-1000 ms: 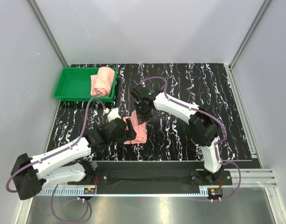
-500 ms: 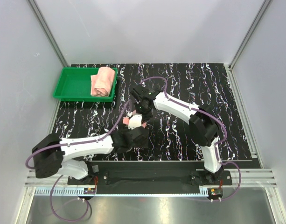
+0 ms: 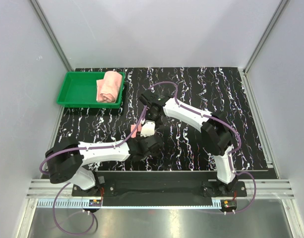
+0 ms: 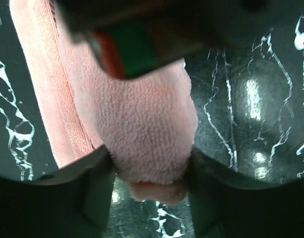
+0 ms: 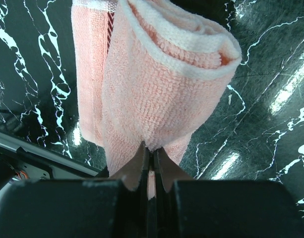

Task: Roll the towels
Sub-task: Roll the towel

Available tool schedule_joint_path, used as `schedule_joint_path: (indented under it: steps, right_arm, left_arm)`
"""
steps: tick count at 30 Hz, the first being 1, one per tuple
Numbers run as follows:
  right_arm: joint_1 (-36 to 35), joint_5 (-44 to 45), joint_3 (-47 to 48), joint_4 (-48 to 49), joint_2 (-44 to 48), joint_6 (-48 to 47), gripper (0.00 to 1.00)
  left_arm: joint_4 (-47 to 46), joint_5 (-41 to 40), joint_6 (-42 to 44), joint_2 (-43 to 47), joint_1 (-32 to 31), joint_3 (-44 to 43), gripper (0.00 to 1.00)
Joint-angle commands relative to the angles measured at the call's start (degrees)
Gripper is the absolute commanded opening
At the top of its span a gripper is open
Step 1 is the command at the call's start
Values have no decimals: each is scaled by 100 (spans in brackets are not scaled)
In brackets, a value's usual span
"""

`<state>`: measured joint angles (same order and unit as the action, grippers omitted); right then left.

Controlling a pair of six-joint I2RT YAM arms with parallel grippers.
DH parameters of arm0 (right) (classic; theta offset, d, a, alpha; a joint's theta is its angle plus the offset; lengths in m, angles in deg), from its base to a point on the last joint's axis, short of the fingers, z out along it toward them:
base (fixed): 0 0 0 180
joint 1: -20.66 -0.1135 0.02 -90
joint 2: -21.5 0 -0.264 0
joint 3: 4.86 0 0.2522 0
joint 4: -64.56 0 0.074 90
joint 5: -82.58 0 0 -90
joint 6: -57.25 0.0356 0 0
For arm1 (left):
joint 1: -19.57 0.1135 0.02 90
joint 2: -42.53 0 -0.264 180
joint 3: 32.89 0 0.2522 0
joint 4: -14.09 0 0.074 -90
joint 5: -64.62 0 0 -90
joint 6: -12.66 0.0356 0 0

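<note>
One salmon-pink towel [image 5: 156, 84] lies partly rolled on the black marbled table, its flat tail [image 4: 37, 99] stretching away to the left of the roll [image 4: 142, 129]. My right gripper [image 5: 151, 153] is shut on a fold at one end of the roll. My left gripper [image 4: 152, 178] straddles the other end, both fingers [image 4: 87, 193] pressed against the roll's sides. From above, both grippers [image 3: 151, 116] [image 3: 144, 141] cover this towel and only a pink sliver [image 3: 134, 132] shows. The other towel [image 3: 109, 87] lies rolled in the green tray [image 3: 75, 91].
The green tray stands at the table's back left corner. Grey walls close in the left, right and back sides. The right gripper's dark body [image 4: 142, 29] hangs close above the roll in the left wrist view.
My left arm swung from the towel's left side round to its near end. Its jaws spread wide, then closed onto the roll. The right gripper kept its pinch.
</note>
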<state>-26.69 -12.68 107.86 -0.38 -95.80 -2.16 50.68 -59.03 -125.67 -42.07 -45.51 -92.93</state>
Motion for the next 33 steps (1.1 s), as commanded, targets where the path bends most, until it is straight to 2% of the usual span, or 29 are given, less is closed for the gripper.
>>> schedule_joint_path:
  steps: [1,2,3,5,7,8,11,12,15,22,28,33]
  right_arm:
    - [-64,-151,106,-120,269,-97,0]
    - [-64,-168,106,-120,269,-114,0]
    - [-64,-169,98,-112,269,-115,0]
    - [-64,-169,80,-103,260,-115,1]
    - [-55,-116,45,-103,251,-115,10]
    - [-55,-81,27,-103,260,-132,32]
    - [59,-2,-78,-77,312,-150,63]
    - [181,-19,-113,-59,339,-158,69]
    - [454,-168,-376,46,540,-194,78]
    - [1579,-1037,-1264,722,1384,-185,94]
    - [2019,-1592,-2029,1452,1859,17,96]
    - [2203,-1549,-2363,1637,2044,149,96]
  left_arm:
    - [-209,-221,-132,13,-5,23,50]
    - [-209,-230,-115,48,-5,23,46]
    - [-200,-256,-88,110,-5,14,35]
    - [-95,-309,-10,180,-14,-39,27]
    - [28,-405,70,276,-14,-135,19]
    - [133,-423,113,303,-14,-170,18]
    - [318,-450,272,356,-22,-285,16]
    - [353,-458,298,382,-22,-302,15]
    - [363,-449,491,418,-119,-337,14]
    - [696,-818,703,199,-400,-671,13]
    - [1872,-1609,563,-696,-856,-1653,12]
    - [3358,-2110,194,-1734,-1191,-2613,11]
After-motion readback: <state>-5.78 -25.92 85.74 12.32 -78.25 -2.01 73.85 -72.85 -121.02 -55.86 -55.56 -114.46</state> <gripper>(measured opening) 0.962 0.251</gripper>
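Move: The rolled towel, still pinched in the right hand, has its near end between the left hand's half-open fingers; its middle is about 5 cm straight ahead of the left hand and 1 cm below. The towel's loose end lies some 5 cm to the left of that hand and 4 cm ahead, and the green box about 24 cm left and 25 cm ahead. From the right hand, the roll's middle is about 2 cm back and 3 cm below. The left hand closes on the near end of the roll where it stands, and only then do the right fingers let go, opening wide as that hand swings about 11 cm right and 5 cm forward, rising a little, clear of the towel. Keeping its grip, the left hand then lifts the near end nearly 4 cm and carries it a few centimetres right, rolling some 20 degrees so that its left side comes up. ##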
